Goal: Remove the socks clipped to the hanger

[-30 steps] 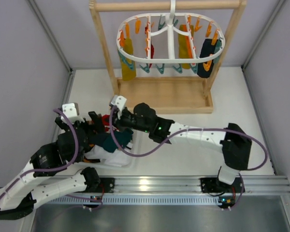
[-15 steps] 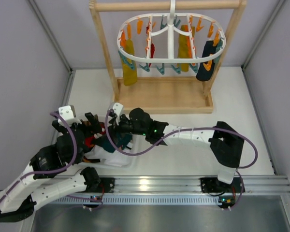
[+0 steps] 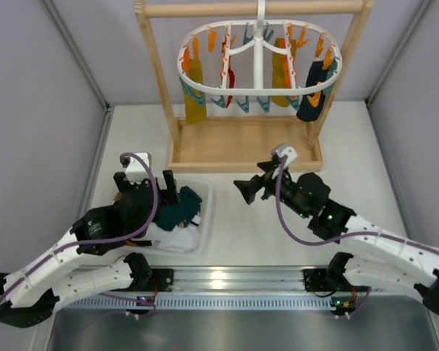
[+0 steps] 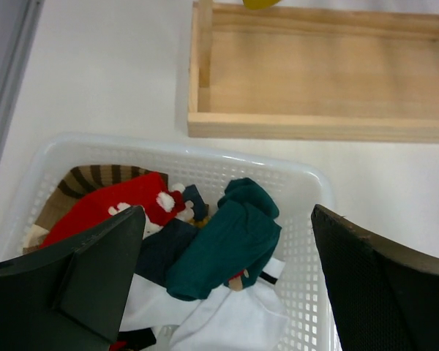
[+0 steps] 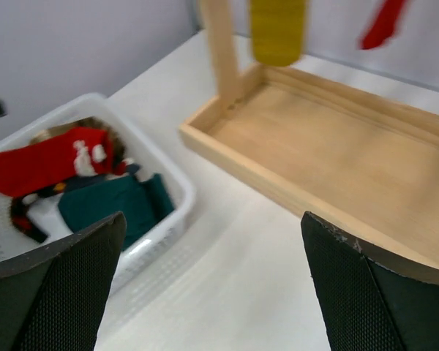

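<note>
The white oval hanger hangs from the wooden rack. Clipped to it are a mustard sock, a red sock, a second mustard sock and a navy sock. My left gripper hovers open over the white basket, above a loose teal sock and a red sock. My right gripper is open and empty over bare table, between the basket and the rack base. The right wrist view catches the hanging mustard sock and red sock.
The rack's wooden base tray lies at the back, with two uprights and a top bar. Grey walls close in left and right. An aluminium rail runs along the near edge. Orange and teal clips dangle round the hanger.
My right gripper opened, left a red sock in the basket and drew back to the right. My left arm shifted slightly right over the basket, still open.
</note>
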Motion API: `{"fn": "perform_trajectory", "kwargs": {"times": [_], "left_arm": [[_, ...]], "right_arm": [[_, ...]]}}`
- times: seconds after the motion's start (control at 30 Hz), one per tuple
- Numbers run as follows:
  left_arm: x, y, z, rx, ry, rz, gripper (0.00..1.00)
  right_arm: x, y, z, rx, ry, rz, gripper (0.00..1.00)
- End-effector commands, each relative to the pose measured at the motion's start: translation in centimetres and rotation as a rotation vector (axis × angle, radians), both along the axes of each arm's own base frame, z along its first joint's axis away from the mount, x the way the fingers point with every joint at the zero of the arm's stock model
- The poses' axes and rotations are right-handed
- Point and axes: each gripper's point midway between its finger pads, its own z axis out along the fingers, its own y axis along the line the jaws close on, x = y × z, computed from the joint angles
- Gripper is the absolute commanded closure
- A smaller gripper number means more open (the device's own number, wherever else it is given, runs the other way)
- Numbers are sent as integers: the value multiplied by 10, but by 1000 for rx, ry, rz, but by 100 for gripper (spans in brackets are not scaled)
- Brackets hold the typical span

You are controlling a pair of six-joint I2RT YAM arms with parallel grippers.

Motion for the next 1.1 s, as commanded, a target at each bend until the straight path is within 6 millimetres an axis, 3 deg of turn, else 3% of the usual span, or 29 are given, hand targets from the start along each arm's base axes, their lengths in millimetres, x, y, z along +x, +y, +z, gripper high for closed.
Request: {"fn": "perform_trajectory", "kwargs": {"times": [0.0,0.07,0.13,0.17,0.3,0.4,0.5,0.73,0.83,0.87,0.9,0.97,1.0,1.07], "left_arm": [[1,-23,10,-110,13,-52,1],[1,-32,4,-126,35,-74,1],[2,-39,-1,-116,59,-88,1],[1,-44,-3,-110,73,-111,1],[4,-51,-14,-60,106,-119,1],[6,-54,-22,-31,123,-120,1],[10,-67,-34,15,137,-172,1],[39,-119,-41,-8,68,-242,1],[64,-142,-36,-36,-65,-252,1],[71,-147,-48,-8,-66,-262,1],[89,-148,-36,-71,-117,-232,1],[111,-157,-48,-86,-111,-262,1],[131,-149,-38,-115,-162,-224,1],[155,-149,-49,-38,-185,-205,1]], "right_arm": [[16,-66,-22,-4,91,-209,0],[25,-103,-28,-5,125,-302,0],[31,-120,-33,-3,173,-334,1],[44,-143,-40,-7,204,-406,1],[74,-173,-47,85,286,-458,1],[90,-174,-43,151,266,-445,0],[93,-160,-39,212,256,-377,1],[71,-143,-34,279,235,-246,0],[57,-143,-29,276,217,-218,1],[53,-143,-26,270,207,-213,0],[49,-144,-24,270,203,-212,0],[37,-145,-14,278,176,-197,1],[33,-145,-12,282,168,-189,0],[22,-144,-7,273,141,-159,0]]}}
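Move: The mustard sock clipped at the hanger's front left hangs about 28 cm ahead of the empty left hand, 10 cm to its right and roughly level in height. A red sock hangs some 10 cm to the right of the mustard one and 8 cm farther out; the dark green sock in the basket lies about 24 cm below the left hand, 5 cm ahead and 3 cm right. From the right hand, the mustard sock is about 28 cm ahead, 18 cm left and slightly higher. The left hand, wide open, swings about 13 cm to the right off the basket while sinking some 9 cm, then drives forward about 11 cm towards the hanging mustard sock, turned slightly clockwise. The right hand, also empty and open, sweeps nearly 20 cm right and some 9 cm forward while sinking and turning clockwise, clearing the middle, then eases back, up and a little left as it turns partly back. ##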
